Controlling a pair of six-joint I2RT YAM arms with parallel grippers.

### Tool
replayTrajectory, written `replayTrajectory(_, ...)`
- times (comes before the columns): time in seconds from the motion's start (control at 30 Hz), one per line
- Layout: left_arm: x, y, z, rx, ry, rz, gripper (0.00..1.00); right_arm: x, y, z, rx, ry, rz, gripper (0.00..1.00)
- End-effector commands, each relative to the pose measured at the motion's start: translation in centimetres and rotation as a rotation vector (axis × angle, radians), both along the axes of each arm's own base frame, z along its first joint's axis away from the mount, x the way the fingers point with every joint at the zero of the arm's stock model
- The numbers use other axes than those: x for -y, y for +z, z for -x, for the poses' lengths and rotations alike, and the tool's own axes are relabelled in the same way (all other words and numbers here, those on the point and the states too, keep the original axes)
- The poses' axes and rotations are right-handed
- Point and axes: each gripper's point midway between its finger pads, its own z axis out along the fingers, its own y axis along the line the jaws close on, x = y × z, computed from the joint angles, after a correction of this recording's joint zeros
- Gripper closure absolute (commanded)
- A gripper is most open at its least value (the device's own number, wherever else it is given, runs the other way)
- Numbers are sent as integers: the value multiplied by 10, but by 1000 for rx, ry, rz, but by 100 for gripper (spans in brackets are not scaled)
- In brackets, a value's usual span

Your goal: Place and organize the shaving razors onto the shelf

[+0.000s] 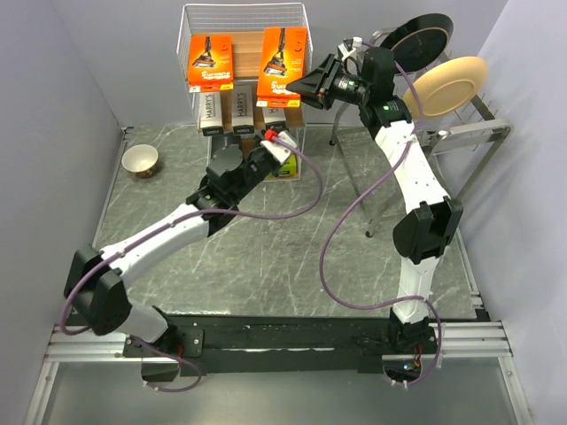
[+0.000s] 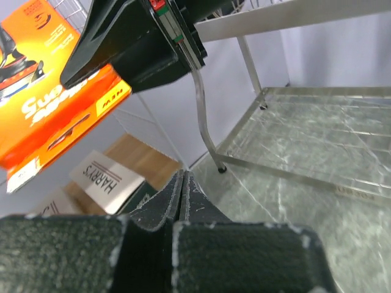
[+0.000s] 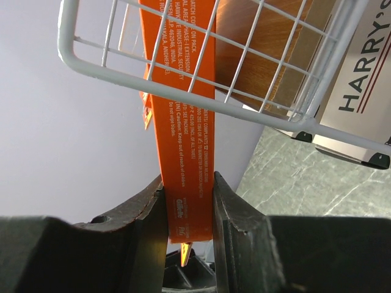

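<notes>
The shelf (image 1: 244,22) stands at the back of the table. One orange razor pack (image 1: 210,62) stands on its top tier. My right gripper (image 1: 299,88) is shut on a second orange pack (image 3: 186,152) at the top tier's right end, its fingers (image 3: 235,207) pressing both flat faces. Three white HARRY'S boxes (image 1: 242,113) lie on the middle tier. My left gripper (image 2: 182,183) is shut with nothing between its pads, just in front of the shelf and below the held pack (image 2: 49,116). A lime-green-ended pack (image 1: 285,168) lies under it.
A grey metal dish rack (image 1: 461,133) with a black plate (image 1: 421,35) and a tan plate (image 1: 447,84) stands right of the shelf, its legs (image 2: 204,122) close to my left gripper. A small bowl (image 1: 140,160) sits at the left.
</notes>
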Motion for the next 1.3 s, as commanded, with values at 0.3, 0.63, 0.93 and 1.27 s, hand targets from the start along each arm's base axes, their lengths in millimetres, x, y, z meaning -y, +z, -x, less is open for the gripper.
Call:
replayTrajectory(0.3,11,77,-25,203,79,114,99,13,19,-5,38,-42,-12,59)
replayTrajectory(0.63,10,98,-32,249,116,142,99,25,32,-10,78,-77,-24,37)
replayTrajectory(0.93,3,101,-50,246,203,171,99,28,64,13,153,-42,-77,23)
replayTrajectory(1.27,-19,102,-58,212,274,207,99,32,74,25,192,-49,-78,0)
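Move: The right hand still grips the orange razor box near its front end; the box's middle is about 5 cm ahead, 4 cm left and slightly above. The second orange box is roughly 6 cm ahead and 21 cm left, at about the same height. From the closed left hand, the gripped box is some 12 cm straight ahead and 9 cm up; the rightmost Harry's box is 10 cm ahead, 3 cm left and 4 cm down. Right opens off the razor box, rising 4 cm; left's closed fingers climb forward 9 cm to its near end. ##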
